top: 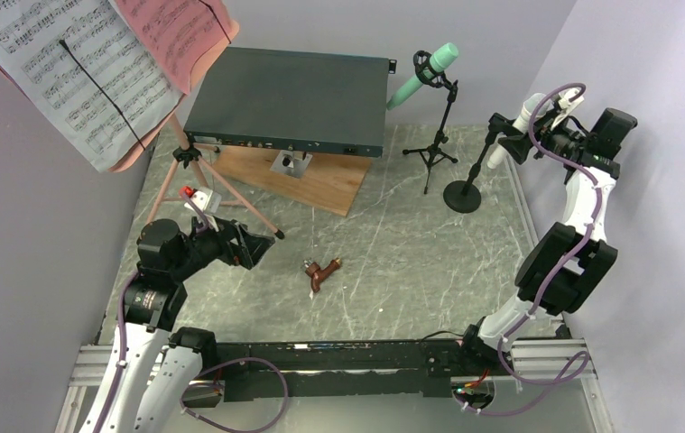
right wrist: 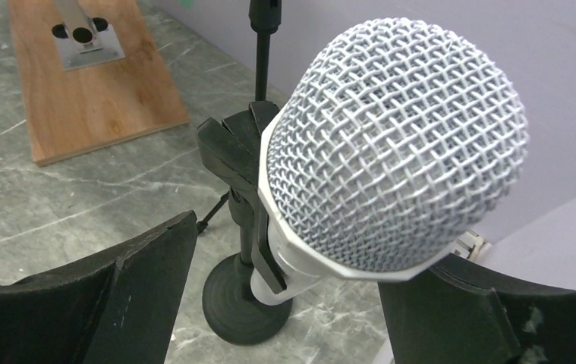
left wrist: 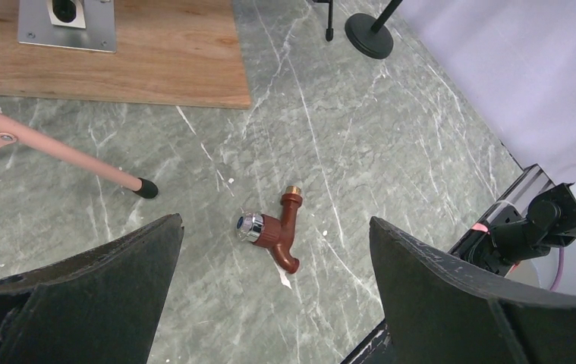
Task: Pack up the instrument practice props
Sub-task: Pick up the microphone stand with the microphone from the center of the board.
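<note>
The pink music stand's tripod legs stand at the far left, carrying white sheet music and a red page. One pink leg crosses the left wrist view. A mint microphone sits in a black mount on a tripod stand. A white microphone sits in a black clip on a round-base stand. My right gripper is open, its jaws on either side of the white microphone's body. My left gripper is open and empty, well above the table.
A big dark grey metal box stands on a metal post above a wooden board at the back. A small brown tap-shaped piece lies mid-table below my left gripper. Lilac walls close both sides. A black rail runs along the near edge.
</note>
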`<state>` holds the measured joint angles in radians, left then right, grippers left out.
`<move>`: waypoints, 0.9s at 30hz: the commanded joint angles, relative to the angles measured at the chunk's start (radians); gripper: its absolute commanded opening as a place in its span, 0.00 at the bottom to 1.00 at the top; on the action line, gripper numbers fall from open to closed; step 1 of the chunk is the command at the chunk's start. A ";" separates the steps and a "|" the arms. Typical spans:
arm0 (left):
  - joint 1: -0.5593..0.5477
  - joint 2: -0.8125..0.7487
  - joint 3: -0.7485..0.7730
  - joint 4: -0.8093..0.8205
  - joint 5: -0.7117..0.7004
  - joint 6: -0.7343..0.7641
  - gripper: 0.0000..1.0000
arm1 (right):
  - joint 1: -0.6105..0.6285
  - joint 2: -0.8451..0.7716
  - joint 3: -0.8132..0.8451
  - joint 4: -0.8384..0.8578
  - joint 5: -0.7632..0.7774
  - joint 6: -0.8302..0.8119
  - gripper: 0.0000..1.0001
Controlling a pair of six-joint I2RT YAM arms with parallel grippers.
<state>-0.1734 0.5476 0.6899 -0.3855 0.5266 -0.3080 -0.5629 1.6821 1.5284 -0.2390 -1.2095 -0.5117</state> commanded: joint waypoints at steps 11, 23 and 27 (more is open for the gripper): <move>0.014 0.006 -0.011 0.016 0.072 0.004 0.99 | 0.035 0.031 0.063 0.010 -0.128 -0.065 0.65; 0.014 0.022 -0.016 0.038 0.127 -0.004 0.99 | 0.055 -0.112 -0.004 -0.185 -0.193 -0.217 0.18; 0.014 0.028 -0.027 0.073 0.181 -0.022 0.99 | 0.082 -0.211 -0.071 -0.174 -0.176 -0.151 0.12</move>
<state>-0.1650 0.5674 0.6727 -0.3393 0.5789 -0.3115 -0.5072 1.6039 1.4902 -0.4175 -1.3323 -0.6800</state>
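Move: For the right hand, the white microphone's body is about 2 cm ahead and 3 cm to the left between the open fingers, its middle roughly 3 cm below. Its stand's round base sits some 4 cm ahead, 6 cm left and 28 cm down; the tripod with the green microphone stands farther out, about 14 cm ahead, 15 cm left and 14 cm lower. From the idle left hand, the white microphone is some 24 cm ahead and 51 cm to the right, at nearly its height. The right hand eases leftward about 2 cm beside the white microphone while its fingers, already beginning to narrow, close to roughly half open and pinch the body just under the mesh head. Keeping that pinch, it reverses and draws back and to the left, faster, by some 3 cm each way and about a centimetre up, with the wrist swinging counter-clockwise about 10 degrees in all. ##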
